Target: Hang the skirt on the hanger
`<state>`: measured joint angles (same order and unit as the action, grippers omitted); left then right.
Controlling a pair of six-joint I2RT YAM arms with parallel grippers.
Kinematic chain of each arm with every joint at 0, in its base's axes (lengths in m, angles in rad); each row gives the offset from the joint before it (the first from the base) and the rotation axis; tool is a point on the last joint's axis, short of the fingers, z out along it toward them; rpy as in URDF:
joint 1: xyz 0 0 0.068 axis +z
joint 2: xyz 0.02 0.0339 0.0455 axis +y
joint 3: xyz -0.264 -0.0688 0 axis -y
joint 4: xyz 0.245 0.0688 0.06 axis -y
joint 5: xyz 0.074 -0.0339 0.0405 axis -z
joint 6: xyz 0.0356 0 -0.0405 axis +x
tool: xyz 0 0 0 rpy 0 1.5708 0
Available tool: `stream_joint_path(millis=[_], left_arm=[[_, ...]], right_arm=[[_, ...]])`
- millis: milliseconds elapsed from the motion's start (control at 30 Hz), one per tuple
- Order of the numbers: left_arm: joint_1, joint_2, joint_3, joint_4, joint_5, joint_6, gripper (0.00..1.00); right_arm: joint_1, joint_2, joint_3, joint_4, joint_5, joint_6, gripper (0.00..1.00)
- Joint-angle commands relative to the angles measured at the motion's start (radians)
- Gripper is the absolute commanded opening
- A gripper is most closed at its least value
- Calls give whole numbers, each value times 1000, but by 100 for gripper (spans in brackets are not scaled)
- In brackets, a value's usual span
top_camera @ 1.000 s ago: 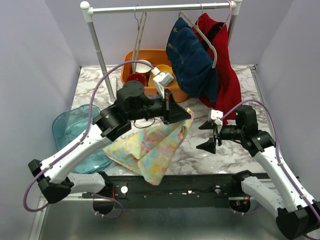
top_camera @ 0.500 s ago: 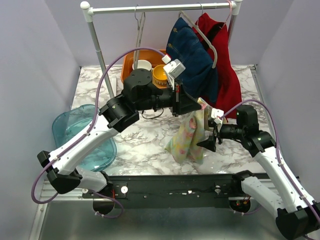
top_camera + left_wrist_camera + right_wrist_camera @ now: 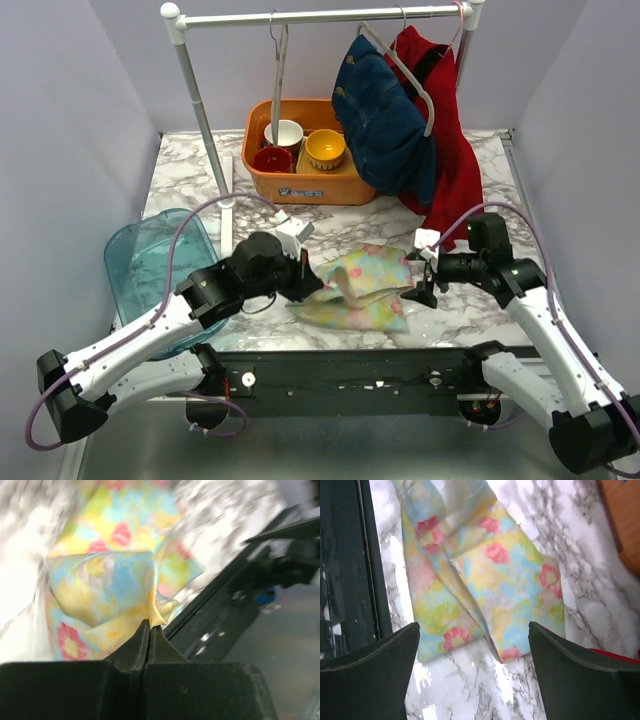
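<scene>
The floral skirt [image 3: 362, 290] lies crumpled on the marble table, front centre. My left gripper [image 3: 312, 286] is at its left edge, shut on a yellow fold of the fabric [image 3: 154, 615], and the rest of the skirt [image 3: 100, 580] spreads beyond the fingers. At the skirt's right edge my right gripper [image 3: 420, 274] stands open. Its two fingers [image 3: 375, 665] straddle the hem of the skirt [image 3: 485, 575] just above it, holding nothing. A bare hanger [image 3: 279, 70] hangs edge-on from the rail [image 3: 320, 16], left of centre.
An orange bin [image 3: 300, 187] at the back holds a white, a red and a yellow bowl. A teal tub [image 3: 150, 262] sits at the left. The rack's post [image 3: 205, 120] stands back left. A blue denim garment [image 3: 385, 115] and a red one [image 3: 445, 140] hang at the right.
My left gripper, which had lifted the skirt high to the right, has come down and back to the left. The skirt now lies bunched on the table. The right arm has barely moved.
</scene>
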<state>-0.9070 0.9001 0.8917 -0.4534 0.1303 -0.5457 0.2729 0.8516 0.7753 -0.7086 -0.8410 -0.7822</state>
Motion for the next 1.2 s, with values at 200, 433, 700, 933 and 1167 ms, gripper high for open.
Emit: stream_joint_path(millis=[200, 433, 700, 933, 1167], left_arm=[[17, -102, -263, 51, -191, -129, 0], [19, -141, -290, 10, -284, -149, 0], [19, -220, -329, 7, -311, -189, 0], [17, -245, -336, 15, -319, -194, 0], [19, -251, -336, 12, -320, -186, 0]], right_arm=[[-1, 158, -158, 40, 242, -448, 97], [-1, 225, -251, 231, 347, -676, 98], [35, 385, -200, 293, 326, -672, 97], [83, 494, -162, 275, 321, -619, 77], [89, 547, -105, 222, 375, -574, 36]])
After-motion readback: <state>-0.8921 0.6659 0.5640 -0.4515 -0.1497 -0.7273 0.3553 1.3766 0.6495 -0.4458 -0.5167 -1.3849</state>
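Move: The flowered skirt's right edge lies on the table some 16 cm below the open right hand, about 6 cm ahead and 2 cm to its right. The orange bin stands around 40 cm ahead of this hand and 18 cm to its left. From the left hand, still pinching the skirt's left end, that right edge is about 20 cm right, 7 cm ahead and 22 cm lower; the teal basket is roughly 42 cm left and 10 cm ahead. Right hand sinks about 16 cm and forward, closing around the skirt's right edge; left lowers its hold leftwards. ##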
